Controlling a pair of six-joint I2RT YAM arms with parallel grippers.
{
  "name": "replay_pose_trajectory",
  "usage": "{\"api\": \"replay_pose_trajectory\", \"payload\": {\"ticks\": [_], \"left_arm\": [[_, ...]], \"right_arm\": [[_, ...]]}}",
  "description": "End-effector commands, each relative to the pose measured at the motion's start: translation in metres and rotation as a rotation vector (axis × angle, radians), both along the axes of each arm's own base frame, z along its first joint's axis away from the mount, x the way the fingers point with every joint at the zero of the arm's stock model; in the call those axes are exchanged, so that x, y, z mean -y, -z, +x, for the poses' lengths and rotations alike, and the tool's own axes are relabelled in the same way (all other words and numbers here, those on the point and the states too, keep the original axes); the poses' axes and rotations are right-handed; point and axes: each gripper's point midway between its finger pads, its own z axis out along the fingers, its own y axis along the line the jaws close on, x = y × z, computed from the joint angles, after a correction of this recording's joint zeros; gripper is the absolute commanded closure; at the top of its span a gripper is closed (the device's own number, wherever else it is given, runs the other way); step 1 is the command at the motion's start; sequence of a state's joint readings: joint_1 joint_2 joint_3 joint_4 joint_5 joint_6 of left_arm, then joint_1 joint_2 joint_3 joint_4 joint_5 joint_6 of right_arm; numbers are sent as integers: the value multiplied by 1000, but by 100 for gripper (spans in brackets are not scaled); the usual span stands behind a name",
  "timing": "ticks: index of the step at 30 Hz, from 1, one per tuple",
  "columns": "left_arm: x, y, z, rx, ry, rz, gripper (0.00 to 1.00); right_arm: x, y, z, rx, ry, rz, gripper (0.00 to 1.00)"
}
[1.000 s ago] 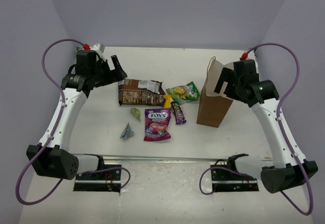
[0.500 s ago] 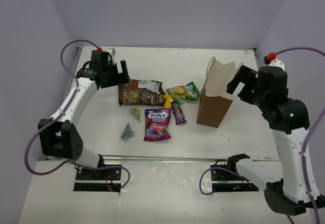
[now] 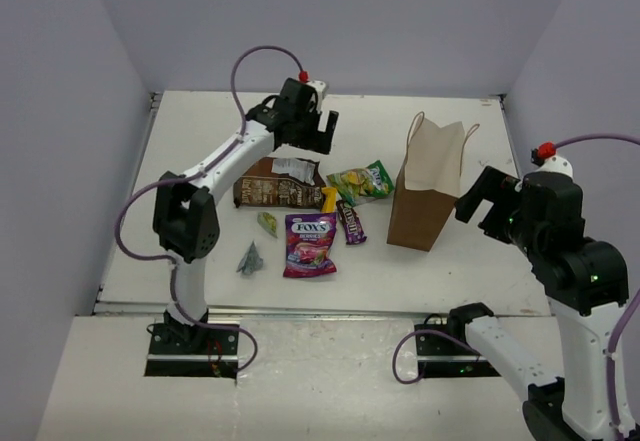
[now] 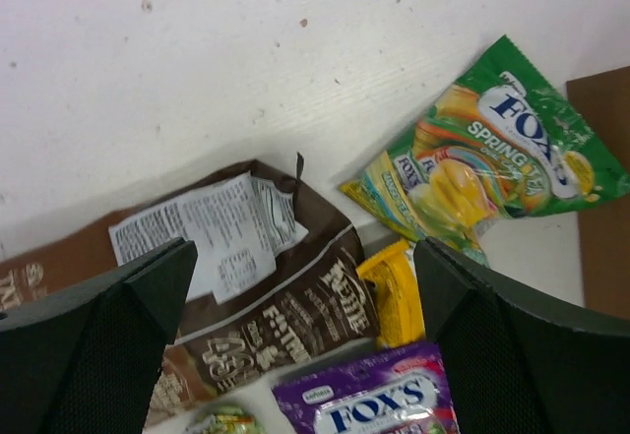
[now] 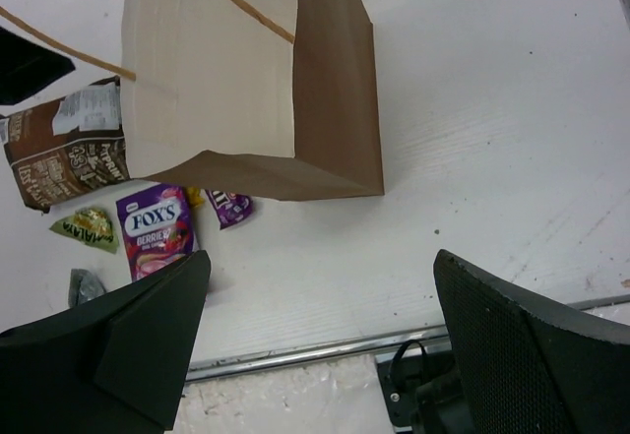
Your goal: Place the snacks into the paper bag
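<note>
The paper bag (image 3: 428, 189) stands upright, right of centre, its mouth open upward (image 5: 335, 90). The snacks lie left of it: a long brown wrapper (image 3: 275, 187), a green bag (image 3: 362, 181), a yellow bar (image 3: 328, 199), a dark bar (image 3: 350, 223), a purple Fox's pouch (image 3: 310, 244), and tiny green (image 3: 267, 223) and grey (image 3: 249, 258) wrappers. My left gripper (image 3: 318, 135) hangs open above the brown wrapper's (image 4: 295, 296) far end, holding nothing (image 4: 303, 257). My right gripper (image 3: 478, 201) is open and empty (image 5: 323, 262), raised to the right of the bag.
A metal rail (image 5: 325, 350) runs along the table's near edge, with cables and arm mounts (image 3: 450, 346) below it. Purple walls close in the table at the back and on both sides.
The left arm swung from the far left across to above the brown wrapper. The right arm drew back from the bag, toward the right and the near side. Both grippers stayed open.
</note>
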State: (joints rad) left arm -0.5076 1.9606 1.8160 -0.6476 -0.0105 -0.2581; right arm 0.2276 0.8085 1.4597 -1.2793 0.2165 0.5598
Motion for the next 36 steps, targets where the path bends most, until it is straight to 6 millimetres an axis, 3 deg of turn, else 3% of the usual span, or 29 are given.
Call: {"api": "replay_pose_trajectory", "payload": {"ticks": [1,4,5,9,13,20,25,28,31,32,36], "left_arm": [[10,16,32,78,87,99,0],[11,32,46,91,100,158,0],[11,29,52,109,93,171,0],[15,48,61,99,118,206,0],[13,81,59,52,125,255,0],[16,104,47,11,144,285,0],[5,128,43,-21,123,369,5],[-5,146,41,-39,126,447,23],[-12,151,40,-49,93,485,73],[-16,150,41,-45,81,498,100],[-19,132,42,-19,3,473,100]], "right_arm": [[-3,1,-7,-11,-4,26,1],[-1,-3,-7,-6,-8,11,1],[1,-4,-7,-5,-3,4,1],[4,-8,-5,-5,4,-15,1],[2,-8,0,-8,9,-4,1],[1,-4,4,-16,29,10,1],[1,2,4,-23,40,21,1],[1,4,2,-25,44,25,1],[2,6,2,-31,48,23,1],[2,6,1,-33,50,22,1],[2,6,0,-34,50,26,1]]}}
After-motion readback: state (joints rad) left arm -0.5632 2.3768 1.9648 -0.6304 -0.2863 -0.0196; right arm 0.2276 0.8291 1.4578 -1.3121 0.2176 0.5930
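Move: The brown packet lies below the left hand, its middle about 9 cm to the left, level with it fore and aft, and 16 cm down; its far right corner is nearly under the fingers. The green snack bag is roughly 12 cm to the hand's right and level, the small yellow packet 5 cm back and 4 cm right, both equally low. From the right hand the brown packet is some 27 cm ahead, 38 cm left and 31 cm below. The brown packet's far right corner, by the end of its white label, is where the left hand goes: about 15 cm down and 4 cm forward, slowing two thirds of the way down. It then dips the rest as the wide-open fingers shut almost fully and pinch the packet's edge, the wrist having rolled some 25 degrees, left side up, so the fingers point more steeply down. ##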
